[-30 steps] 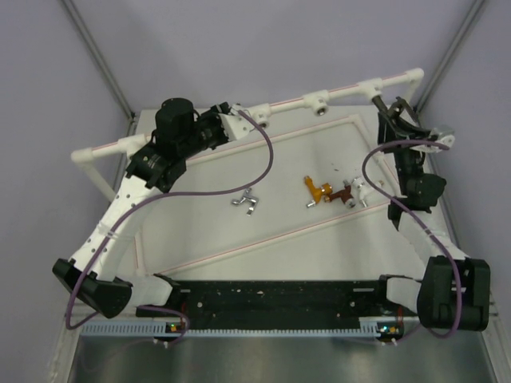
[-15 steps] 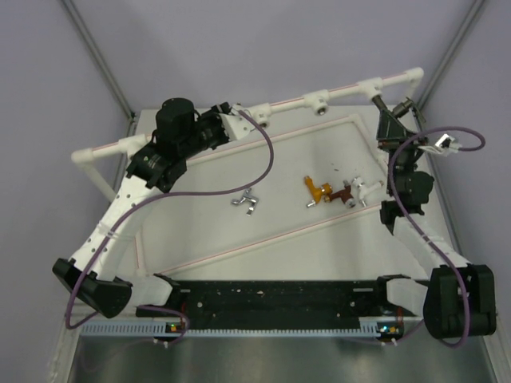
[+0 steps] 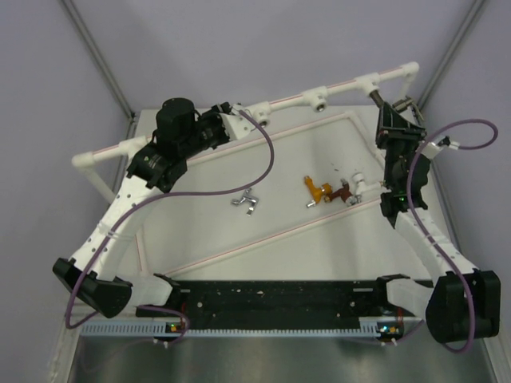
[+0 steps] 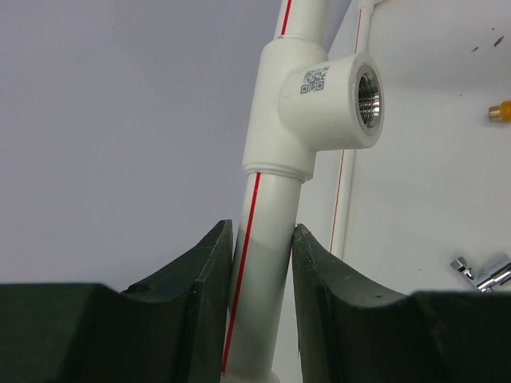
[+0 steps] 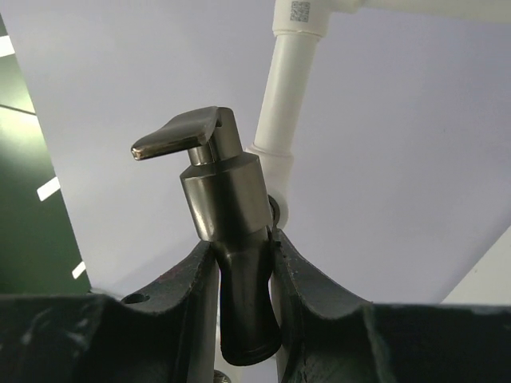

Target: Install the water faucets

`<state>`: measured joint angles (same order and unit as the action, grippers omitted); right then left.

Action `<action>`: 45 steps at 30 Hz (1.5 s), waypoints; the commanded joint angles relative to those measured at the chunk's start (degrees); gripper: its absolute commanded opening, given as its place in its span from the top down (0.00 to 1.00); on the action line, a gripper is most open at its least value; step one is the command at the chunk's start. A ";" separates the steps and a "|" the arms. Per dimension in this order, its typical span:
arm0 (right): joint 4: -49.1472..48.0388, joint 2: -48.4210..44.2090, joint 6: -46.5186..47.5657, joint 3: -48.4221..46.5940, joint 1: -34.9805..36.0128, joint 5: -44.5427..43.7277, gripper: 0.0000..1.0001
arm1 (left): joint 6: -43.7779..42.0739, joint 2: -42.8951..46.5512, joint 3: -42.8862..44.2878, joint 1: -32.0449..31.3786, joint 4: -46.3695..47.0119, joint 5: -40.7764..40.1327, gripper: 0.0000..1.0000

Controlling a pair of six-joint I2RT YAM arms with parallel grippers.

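Note:
My right gripper [image 5: 243, 255] is shut on the dark grey faucet [image 5: 227, 199], lever on top, and holds it right against a white pipe socket [image 5: 275, 163]. In the top view this gripper [image 3: 383, 104] is at the far right socket [image 3: 370, 82]. My left gripper [image 4: 262, 243] is shut on the white red-striped pipe [image 4: 275, 199] just below a threaded socket [image 4: 343, 92]; in the top view it [image 3: 239, 120] is at the pipe's left-middle. The silver [image 3: 247, 201], orange-gold [image 3: 317, 190], reddish-brown [image 3: 343, 194] and white [image 3: 358, 183] faucets lie on the table.
The pipe rail [image 3: 160, 136] runs across the back of the table, with another socket [image 3: 315, 100] in its middle. Thin white strips [image 3: 263, 243] lie across the tabletop. A black bar [image 3: 271, 299] with the arm bases runs along the near edge. Grey walls enclose the back.
My right arm has turned the dark grey faucet, staying near the far right socket. The left arm and the loose faucets have not moved.

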<state>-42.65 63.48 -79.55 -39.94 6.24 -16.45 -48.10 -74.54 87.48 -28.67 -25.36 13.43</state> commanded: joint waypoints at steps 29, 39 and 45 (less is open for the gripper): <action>17.70 -1.96 -18.63 -1.10 -0.09 -3.33 0.01 | 2.13 1.59 -0.82 -1.04 -3.38 5.11 1.00; 10.58 -6.09 -9.40 1.97 0.00 -3.77 0.01 | 2.13 1.51 -0.73 -0.95 -3.20 4.68 1.00; 8.47 -9.60 -1.24 3.20 -0.09 -1.49 0.01 | 2.22 1.33 -0.56 -0.95 -2.67 4.06 1.00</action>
<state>-30.50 57.58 -88.53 -37.80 6.22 -18.76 -48.14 -74.41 87.48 -28.67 -25.52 13.54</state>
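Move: The dark faucet sits between the right fingers, its middle roughly 2 cm ahead, 1 cm right and 1 cm above. The last tee, into which it is being screwed, is about 7 cm ahead, 4 cm left and 2 cm up. At similar height, the pipe's end elbow lies some 11 cm ahead, 8 cm right; the next tee 3 cm ahead, 18 cm left. From the left hand the last tee is about 11 cm ahead, 37 cm right, roughly level. The dark faucet, still pinched in the right fingers, is turned some 15 degrees farther, clockwise looking forward into the tee, the hand staying nearly in place. Then the fingers spread wide and let go; the hand sinks about 2.5 cm, then draws back 1.5 cm as it rolls partly back. The left hand keeps its grip on the pipe. ##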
